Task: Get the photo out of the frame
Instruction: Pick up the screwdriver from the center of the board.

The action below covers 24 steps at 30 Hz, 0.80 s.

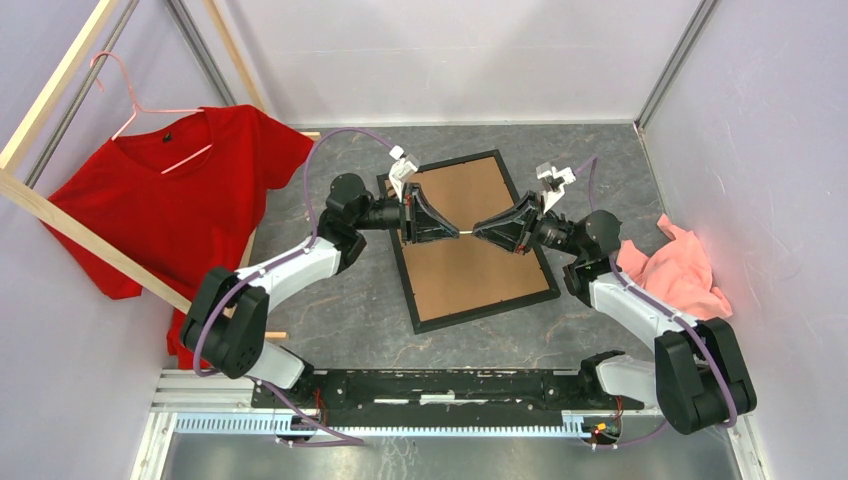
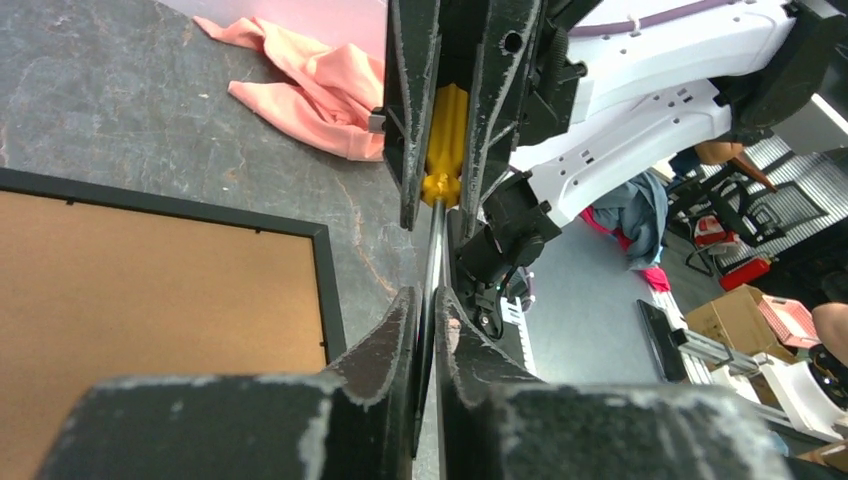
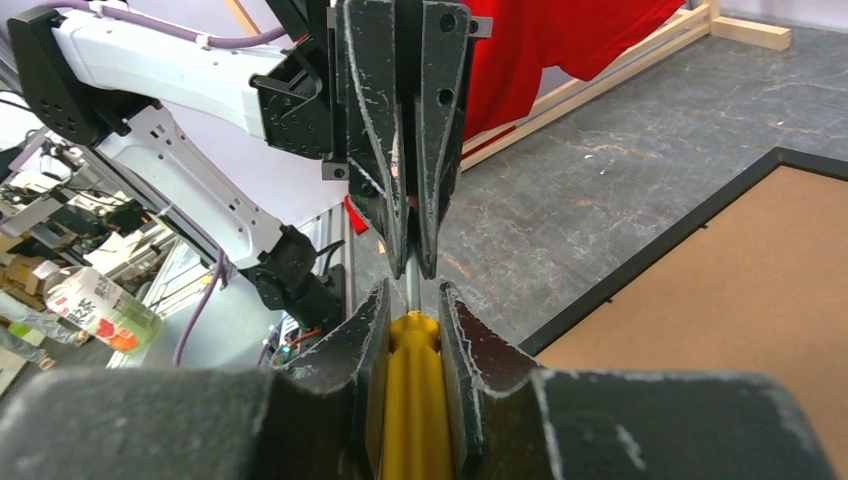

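Observation:
The black frame [image 1: 488,311] lies face down on the table, its brown backing board [image 1: 470,270] up. The photo is hidden. Above the board, both grippers hold one screwdriver level between them. My left gripper [image 1: 455,232] is shut on the metal shaft [image 2: 437,240], fingertips [image 2: 428,295] pinching it. My right gripper [image 1: 478,230] is shut on the yellow handle [image 3: 412,400], which fills the gap between its jaws [image 3: 412,290]. The frame's edge [image 2: 325,290] runs below left in the left wrist view. In the right wrist view that edge [image 3: 640,265] lies to the right.
A red T-shirt [image 1: 190,190] hangs on a pink hanger from a pale wooden rack [image 1: 60,215] at the left. A pink cloth [image 1: 680,270] lies crumpled beside the right arm. Walls enclose the table at the back and on both sides.

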Each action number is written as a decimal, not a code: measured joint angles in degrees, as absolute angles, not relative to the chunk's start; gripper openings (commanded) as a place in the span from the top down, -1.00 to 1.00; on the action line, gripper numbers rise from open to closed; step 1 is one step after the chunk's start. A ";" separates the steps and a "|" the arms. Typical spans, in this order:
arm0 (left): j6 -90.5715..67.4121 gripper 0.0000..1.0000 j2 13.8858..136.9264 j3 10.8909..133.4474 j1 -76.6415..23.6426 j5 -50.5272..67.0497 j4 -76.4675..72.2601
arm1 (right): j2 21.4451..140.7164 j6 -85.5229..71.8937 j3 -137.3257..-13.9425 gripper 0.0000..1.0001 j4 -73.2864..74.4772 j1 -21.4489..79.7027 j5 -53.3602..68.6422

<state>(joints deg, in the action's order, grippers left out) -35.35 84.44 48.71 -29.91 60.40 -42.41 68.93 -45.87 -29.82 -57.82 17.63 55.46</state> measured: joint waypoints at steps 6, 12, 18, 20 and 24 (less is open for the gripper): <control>-34.28 -0.98 84.36 50.98 -29.26 56.99 -37.67 | 67.79 -42.68 -29.82 1.00 -54.15 18.22 56.07; -30.76 -1.00 80.05 54.48 -22.24 54.89 -28.08 | 65.67 -36.62 -30.57 1.00 -47.55 17.06 56.55; -14.09 -1.00 71.72 58.61 -17.43 44.62 -9.32 | 65.67 -29.65 -31.62 1.00 -40.34 15.57 56.42; -8.16 -1.00 69.89 59.35 -17.45 39.94 -3.46 | 65.65 -26.59 -32.05 1.00 -37.52 15.03 55.86; 1.10 -1.00 69.25 59.53 -17.47 28.60 7.73 | 65.49 -20.32 -33.34 1.00 -30.65 13.19 52.62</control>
<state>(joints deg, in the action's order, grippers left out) 1.10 69.25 59.53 -17.47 28.60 7.73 65.49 -20.32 -33.34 -30.65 13.19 52.62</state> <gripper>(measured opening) 0.996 0.245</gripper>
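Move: The screwdriver lies level between the grippers, its middle some 5 cm to the right of the left hand, whose fingers are shut on the shaft, and about 1 cm to the left of the right hand, shut on the yellow handle. The frame back lies flat below, its middle about 7 cm ahead, 5 cm right and 22 cm below the left hand; from the right hand it is 7 cm ahead, 1 cm left and 23 cm down. Open the left gripper wide to let go of the shaft, then draw it off forward and left, some 16 cm in all, rising at first and sinking back, while its fingers swing forward and dip towards the frame back. Keep the right gripper shut on the handle; ease it down, then also forward and right by a few centimetres, tilting its fingers down about 15 degrees. ##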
